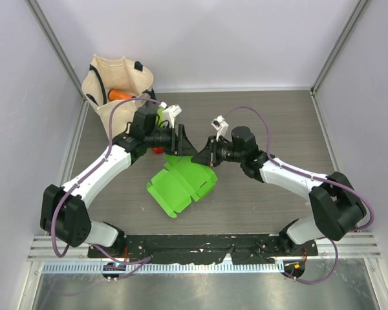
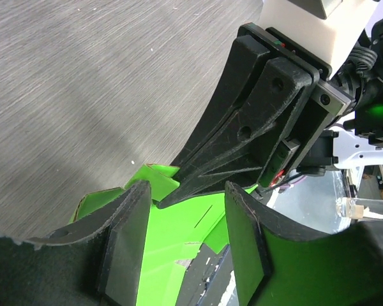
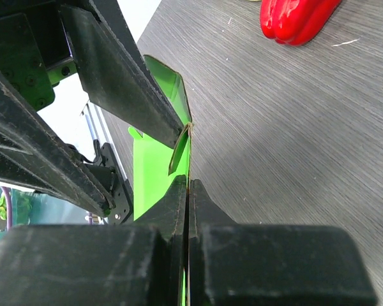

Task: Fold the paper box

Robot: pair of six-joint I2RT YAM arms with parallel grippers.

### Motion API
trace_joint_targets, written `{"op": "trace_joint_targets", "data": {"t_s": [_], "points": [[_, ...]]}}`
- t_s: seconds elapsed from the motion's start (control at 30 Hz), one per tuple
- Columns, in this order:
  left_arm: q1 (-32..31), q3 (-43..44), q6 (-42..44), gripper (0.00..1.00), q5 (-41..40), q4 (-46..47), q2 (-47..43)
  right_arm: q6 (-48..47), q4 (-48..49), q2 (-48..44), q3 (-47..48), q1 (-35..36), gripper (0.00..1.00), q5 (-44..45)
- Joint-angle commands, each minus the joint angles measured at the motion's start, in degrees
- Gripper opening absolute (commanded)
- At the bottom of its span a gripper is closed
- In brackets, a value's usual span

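Note:
The bright green paper box [image 1: 178, 187] is held partly folded above the grey table, its far flap raised on edge. My right gripper [image 1: 204, 157] is shut on that upright flap's edge; the right wrist view shows the thin card [image 3: 156, 172] pinched between the closed tips of the gripper [image 3: 188, 185]. My left gripper [image 1: 186, 145] stands open just above the same flap. In the left wrist view the green card [image 2: 172, 236] shows between the spread jaws of the left gripper [image 2: 185, 245]. One left finger [image 3: 124, 83] touches the flap's top corner. The right gripper's fingers [image 2: 242, 146] reach in from the other side.
A cream canvas tote bag [image 1: 113, 81] with an orange item [image 1: 119, 95] inside stands at the back left. A red pepper [image 3: 293, 19] lies on the table behind the left gripper, partly hidden in the top view [image 1: 156, 150]. The black base rail [image 1: 194, 244] runs along the near edge.

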Motion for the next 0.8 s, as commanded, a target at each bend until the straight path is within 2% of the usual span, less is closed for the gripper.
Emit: {"op": "trace_joint_targets", "data": {"t_s": [0.0, 0.13, 0.17, 0.2, 0.33, 0.4, 0.47, 0.53, 0.57, 0.6, 0.67, 0.77], "points": [[-0.6, -1.4, 1.0, 0.55, -6.2, 0.7, -5.5, -2.1, 1.4, -3.0, 0.3, -0.1, 0.01, -0.2], [-0.6, -4.5, -5.0, 0.53, -14.7, 0.0, -13.9, -4.2, -2.3, -5.8, -0.6, -0.5, 0.01, -0.6], [-0.6, -7.3, -8.3, 0.53, -17.6, -0.5, -18.4, -4.2, -2.5, -6.8, -1.2, -0.7, 0.01, -0.7], [-0.6, -8.9, -9.2, 0.50, -20.4, -0.8, -20.5, -4.2, -2.6, -7.3, -1.6, -0.7, 0.01, -0.8], [-0.6, -15.2, -9.7, 0.46, -34.7, -4.2, -29.7, -3.7, -2.1, -8.6, -2.6, -1.3, 0.01, -1.8], [-0.5, -17.3, -8.9, 0.42, -38.3, -7.1, -31.9, -3.5, -2.1, -9.0, -2.8, -1.6, 0.01, -2.2], [-0.5, -18.8, -8.4, 0.42, -39.4, -8.4, -33.4, -3.4, -2.2, -9.2, -2.8, -1.7, 0.01, -2.8], [-0.5, -19.3, -9.4, 0.36, -38.6, -8.8, -33.1, -3.4, -1.9, -9.5, -2.9, -1.7, 0.01, -3.3], [-0.5, -19.5, -9.8, 0.30, -37.9, -8.8, -32.6, -3.3, -2.0, -9.7, -2.9, -1.8, 0.01, -3.3], [-0.5, -19.3, -10.5, 0.17, -37.7, -8.8, -32.1, -3.3, -1.9, -9.8, -3.0, -1.8, 0.01, -3.3], [-0.4, -18.3, -12.1, 0.09, -36.3, -9.5, -29.1, -3.6, -2.2, -10.2, -3.1, -1.9, 0.01, -3.0], [-0.4, -17.9, -12.8, 0.07, -34.7, -8.2, -25.5, -3.5, -2.0, -9.9, -3.1, -2.0, 0.01, -3.3]]}}
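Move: The paper box hangs from the shut right fingers; its middle lies about 7 cm back, 5 cm left and 8 cm below the half-open left hand, whose fingertip is at the tab beside the right hand's pinch. From the right hand that middle is some 6 cm back, 10 cm left and 5 cm lower. On the table, the red pepper lies roughly 18 cm ahead, 17 cm left and 20 cm below the left hand. The box's far edge stays pinched in the right fingers, drawn about 3 cm right and back and slightly up. Off its corner tab comes the left hand, arcing some 11 cm left and a little back, first rising about 4 cm, then dropping 7 beside the box's left edge; it swings about 35 degrees counter-clockwise and closes its empty fingers. ##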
